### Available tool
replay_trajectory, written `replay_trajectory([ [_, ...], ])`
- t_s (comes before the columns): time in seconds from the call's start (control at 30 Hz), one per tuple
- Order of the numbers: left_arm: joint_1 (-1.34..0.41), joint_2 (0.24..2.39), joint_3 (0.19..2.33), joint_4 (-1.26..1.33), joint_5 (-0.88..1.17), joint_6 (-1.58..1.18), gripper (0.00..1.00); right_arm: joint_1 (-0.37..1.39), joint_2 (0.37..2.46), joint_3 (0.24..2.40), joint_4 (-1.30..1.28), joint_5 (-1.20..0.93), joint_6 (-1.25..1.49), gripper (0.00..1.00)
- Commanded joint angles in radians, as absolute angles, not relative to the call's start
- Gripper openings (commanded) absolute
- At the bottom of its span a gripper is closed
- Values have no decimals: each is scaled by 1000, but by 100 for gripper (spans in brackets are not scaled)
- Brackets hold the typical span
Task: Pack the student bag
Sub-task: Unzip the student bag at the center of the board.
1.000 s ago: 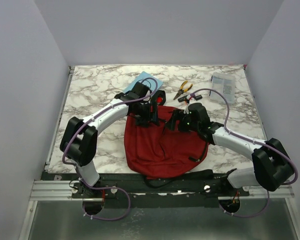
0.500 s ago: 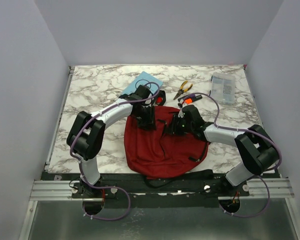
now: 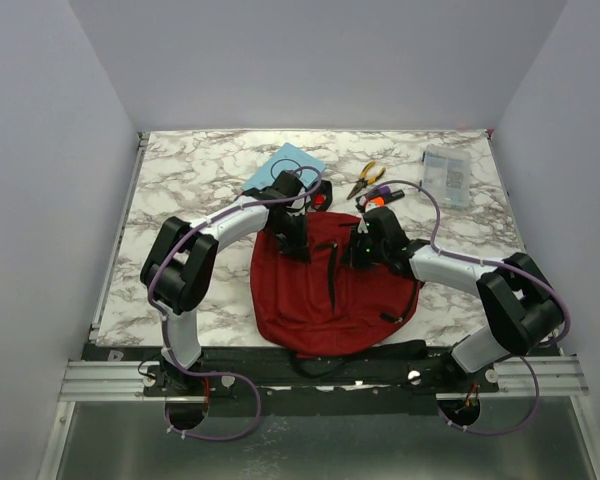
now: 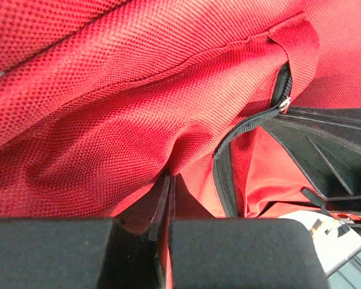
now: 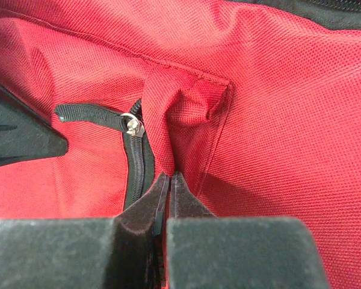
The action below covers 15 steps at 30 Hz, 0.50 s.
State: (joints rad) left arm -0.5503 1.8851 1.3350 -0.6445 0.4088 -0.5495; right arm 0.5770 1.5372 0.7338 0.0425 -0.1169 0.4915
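Observation:
The student bag [image 3: 315, 295], dark red with black zippers, lies flat on the table between both arms. Near its middle, my left gripper [image 3: 292, 243] is shut on a fold of the bag's red fabric [image 4: 132, 150], close to a black zipper [image 4: 253, 123]. My right gripper [image 3: 365, 250] is shut on another pinch of fabric [image 5: 180, 138] near the bag's middle, right of a zipper slider [image 5: 132, 125] with a black pull tab. In both wrist views the jaws meet with cloth drawn between the tips [image 4: 167, 180] [image 5: 169, 178].
A light blue book [image 3: 280, 165] lies behind the left gripper. Orange-handled pliers [image 3: 365, 179] and a small red and black item [image 3: 380, 199] sit behind the bag. A clear plastic case [image 3: 446, 176] is at the far right. A black strap [image 3: 365, 353] trails along the near edge.
Both grippers came down onto the bag's middle and shut on its fabric. The right arm moved mostly downward.

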Motion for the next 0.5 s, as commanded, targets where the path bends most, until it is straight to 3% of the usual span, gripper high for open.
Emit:
replay_trajectory([
  [0.0, -543, 1874, 1361, -644, 474, -538, 0, 571, 1521, 792, -98, 8, 419, 1],
  [0.27, -543, 1844, 1314, -574, 595, -604, 0, 571, 1487, 869, -167, 36, 465, 12],
  [0.33, -542, 1846, 1295, -550, 626, -629, 0, 572, 1471, 878, -178, 58, 531, 21],
  [0.47, -538, 1849, 1277, -536, 650, -650, 0, 573, 1444, 914, -231, 13, 790, 25],
])
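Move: Between the two hands, which pinch the red bag about 10 cm apart, lies the pocket's zipper pull: some 5 cm to the right hand's left, 3 cm ahead and 1 cm below; from the left hand, 5 cm right, 3 cm ahead and 2 cm below. From the right hand, the dark zipper line's middle lies 5 cm left and 6 cm back, 2 cm lower; the pliers lie 2 cm right and 18 cm ahead, 4 cm lower. Opening its shut fingers about a quarter of the way, the right hand lets go of the red fold beside the pocket zipper and lifts off some 3 cm, drifting forward and to the right. Meanwhile the left hand, still shut on its own fold, draws it about 2 cm to the right, towards the zipper pull, and about 1 cm up. ##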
